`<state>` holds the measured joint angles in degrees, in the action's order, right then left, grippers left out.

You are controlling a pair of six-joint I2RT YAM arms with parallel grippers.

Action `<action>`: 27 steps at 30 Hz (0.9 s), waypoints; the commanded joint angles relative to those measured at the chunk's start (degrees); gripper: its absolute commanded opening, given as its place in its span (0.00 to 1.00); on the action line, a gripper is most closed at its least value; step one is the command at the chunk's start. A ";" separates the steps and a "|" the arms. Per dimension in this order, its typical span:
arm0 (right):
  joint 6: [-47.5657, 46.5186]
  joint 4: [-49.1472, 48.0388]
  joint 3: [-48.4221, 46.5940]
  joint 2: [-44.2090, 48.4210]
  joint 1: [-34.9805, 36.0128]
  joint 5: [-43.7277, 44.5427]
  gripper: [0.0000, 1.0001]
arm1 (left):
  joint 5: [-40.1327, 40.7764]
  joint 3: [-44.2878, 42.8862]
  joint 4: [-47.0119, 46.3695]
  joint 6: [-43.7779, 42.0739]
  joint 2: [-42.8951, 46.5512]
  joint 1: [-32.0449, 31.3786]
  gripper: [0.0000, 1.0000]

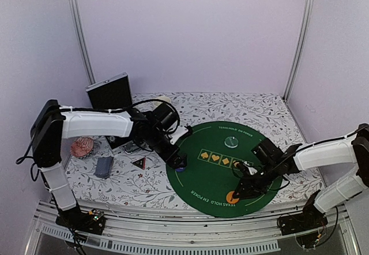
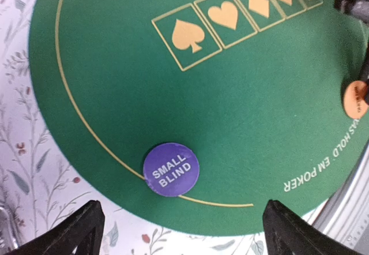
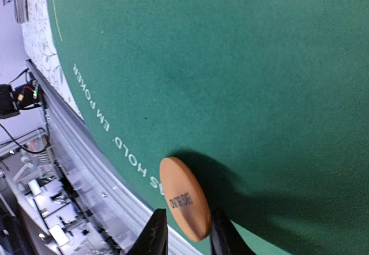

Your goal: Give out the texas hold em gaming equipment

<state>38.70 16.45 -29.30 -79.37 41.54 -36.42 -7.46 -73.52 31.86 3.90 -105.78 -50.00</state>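
Note:
A purple disc marked SMALL BLIND (image 2: 171, 169) lies flat on the left rim of the green mat (image 1: 213, 174). My left gripper (image 2: 183, 206) hangs over it, jaws wide open and empty, also seen from above (image 1: 177, 164). At the mat's near edge an orange disc (image 3: 184, 198) stands tilted on its edge between the fingers of my right gripper (image 3: 188, 217). The jaws are slightly apart and the disc leans on one finger. Off the mat to the left lie a black-red triangular token (image 1: 139, 162), grey-blue cards (image 1: 104, 167) and a reddish chip stack (image 1: 82, 147).
A pale round disc (image 1: 231, 142) rests on the mat's far side, above the printed card suits. A silver-edged black case (image 1: 109, 92) stands at the back left with a cream mug (image 1: 164, 101) beside it. The table's metal rail (image 3: 86, 168) runs just past the orange disc.

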 commanded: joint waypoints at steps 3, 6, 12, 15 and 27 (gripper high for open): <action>-1.92 15.92 -7.73 1.98 0.13 16.71 0.57 | 1.37 0.57 2.67 1.68 9.87 5.98 0.98; -2.00 24.51 -13.49 5.01 0.12 25.25 0.92 | 3.00 1.17 2.68 2.49 14.43 10.38 0.98; -8.25 28.66 -27.20 7.96 0.12 34.86 0.99 | 10.29 -0.58 5.84 4.33 18.85 23.66 0.98; -17.82 26.00 -33.16 6.74 -0.01 32.50 0.99 | 11.77 -6.05 13.57 1.03 18.55 28.40 0.98; -49.25 13.53 -41.06 -5.66 -3.49 15.65 0.99 | 17.21 -5.58 22.08 -17.35 14.17 36.68 0.92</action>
<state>0.54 32.01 -67.59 -81.06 38.83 -16.49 10.00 -82.37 50.04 -6.87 -86.78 -17.76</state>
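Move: The right hand has the tilted orange disc at its fingertips, about 2 cm left and 1 cm back, low over the mat's near edge. The clear disc is roughly 22 cm ahead of it and 2 left, the club card 13 ahead and 3 right. For the left hand, the chip case lies some 16 cm ahead, 19 left; the small blind disc about 6 cm below and 1 right; the black triangle 2 ahead, 13 left; the white cup 23 ahead, 5 left. The right fingers spread wide and let go of the orange disc on the mat, then the hand climbs and reaches forward over the mat, about 18 cm up, tilting some 50 degrees from pointing down towards forward. The left hand, already open and clear of the small blind disc, sweeps left, up and forward towards the chip case, about 25 cm leftward, turning counter-clockwise, and dips slightly at the end. ##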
